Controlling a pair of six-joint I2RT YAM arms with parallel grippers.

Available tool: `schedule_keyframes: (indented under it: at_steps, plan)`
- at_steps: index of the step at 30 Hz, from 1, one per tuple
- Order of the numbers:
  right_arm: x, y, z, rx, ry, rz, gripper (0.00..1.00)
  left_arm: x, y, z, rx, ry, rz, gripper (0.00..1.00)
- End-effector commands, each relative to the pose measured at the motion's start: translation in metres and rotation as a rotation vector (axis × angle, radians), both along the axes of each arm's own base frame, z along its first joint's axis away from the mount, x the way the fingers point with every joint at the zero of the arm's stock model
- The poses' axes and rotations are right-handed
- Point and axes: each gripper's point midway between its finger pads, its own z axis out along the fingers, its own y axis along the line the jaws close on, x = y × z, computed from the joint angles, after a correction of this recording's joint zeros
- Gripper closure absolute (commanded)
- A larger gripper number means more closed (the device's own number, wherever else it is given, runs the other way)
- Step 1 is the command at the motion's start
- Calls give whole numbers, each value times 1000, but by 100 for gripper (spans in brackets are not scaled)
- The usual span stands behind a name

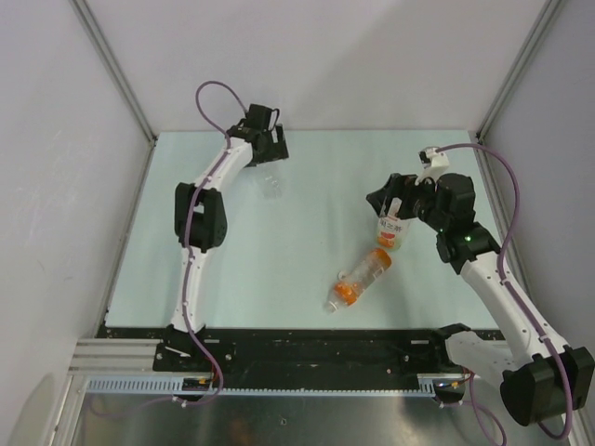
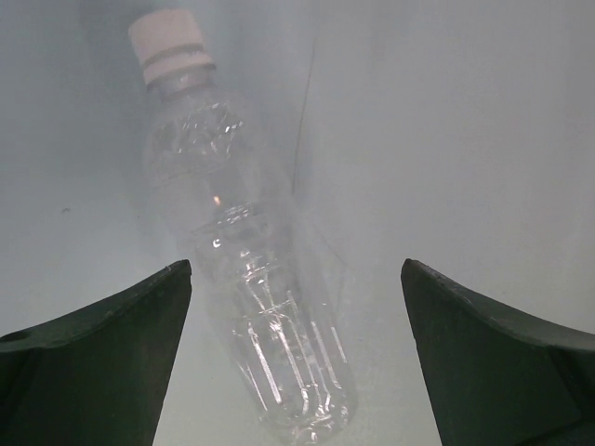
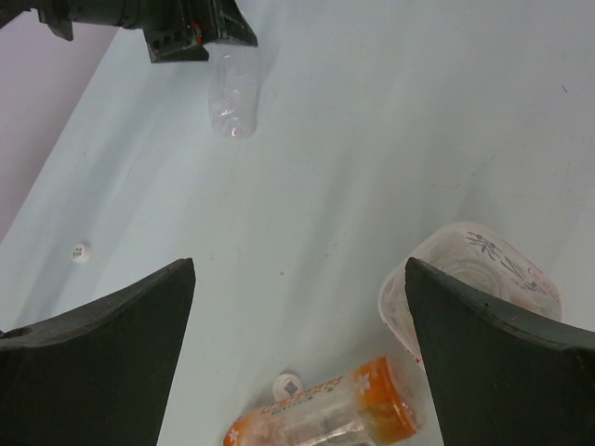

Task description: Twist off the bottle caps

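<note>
A clear bottle (image 2: 246, 279) lies on the pale table with its white cap (image 2: 168, 46) screwed on and pointing away from me. My left gripper (image 2: 294, 265) hangs open above its lower half, a finger on either side, touching nothing. In the top view that bottle (image 1: 271, 186) lies at the back, just below the left gripper (image 1: 270, 153). My right gripper (image 3: 299, 263) is open and empty above bare table. The labelled bottle (image 3: 474, 279) stands by its right finger. The orange bottle (image 3: 325, 420) lies below, with a loose white cap (image 3: 288, 386) beside it.
A second small white cap (image 3: 81, 252) lies alone on the table to the left in the right wrist view. Grey walls and metal posts (image 1: 116, 74) close in the table on three sides. A black rail (image 1: 316, 344) runs along the near edge.
</note>
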Motion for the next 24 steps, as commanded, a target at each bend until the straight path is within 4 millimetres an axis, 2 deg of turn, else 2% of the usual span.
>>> schedule_keyframes:
  at_steps: [1,7,11,15,19,24]
  plan:
    - [9,-1,28,7,-84,-5,1,-9,12,-16,64,68,10,3]
    - [11,-1,25,1,-74,-8,1,-20,11,-47,61,144,0,14]
    - [11,0,23,3,-66,-4,1,-25,7,-59,51,176,-23,30]
    - [10,3,22,16,-51,9,1,-32,3,-61,47,190,-57,46]
    - [6,7,32,49,-44,28,1,-39,1,-47,69,174,-101,50]
    - [-3,10,57,103,-59,39,1,-61,-15,7,114,95,-206,50]
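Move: Just under the left hand's open fingers lies the clear capped bottle, its middle about 6 cm below and 1 cm back, its cap pointing outward. The orange bottle lies some 34 cm back and 22 cm to this hand's right; the labelled bottle stands about 23 cm back and 28 cm right, its middle about level in height. From the right hand, the clear bottle is roughly 24 cm ahead, 27 cm left and 22 cm lower. Sinking about 5.5 cm and easing back 2 cm over the clear bottle, the left hand tips its fingers some 10 degrees steeper and closes them from wide open to just over half. They pinch the bottle's body from both sides around its middle, then, keeping that grip, draw back about 1.5 cm towards the robot without lifting. ##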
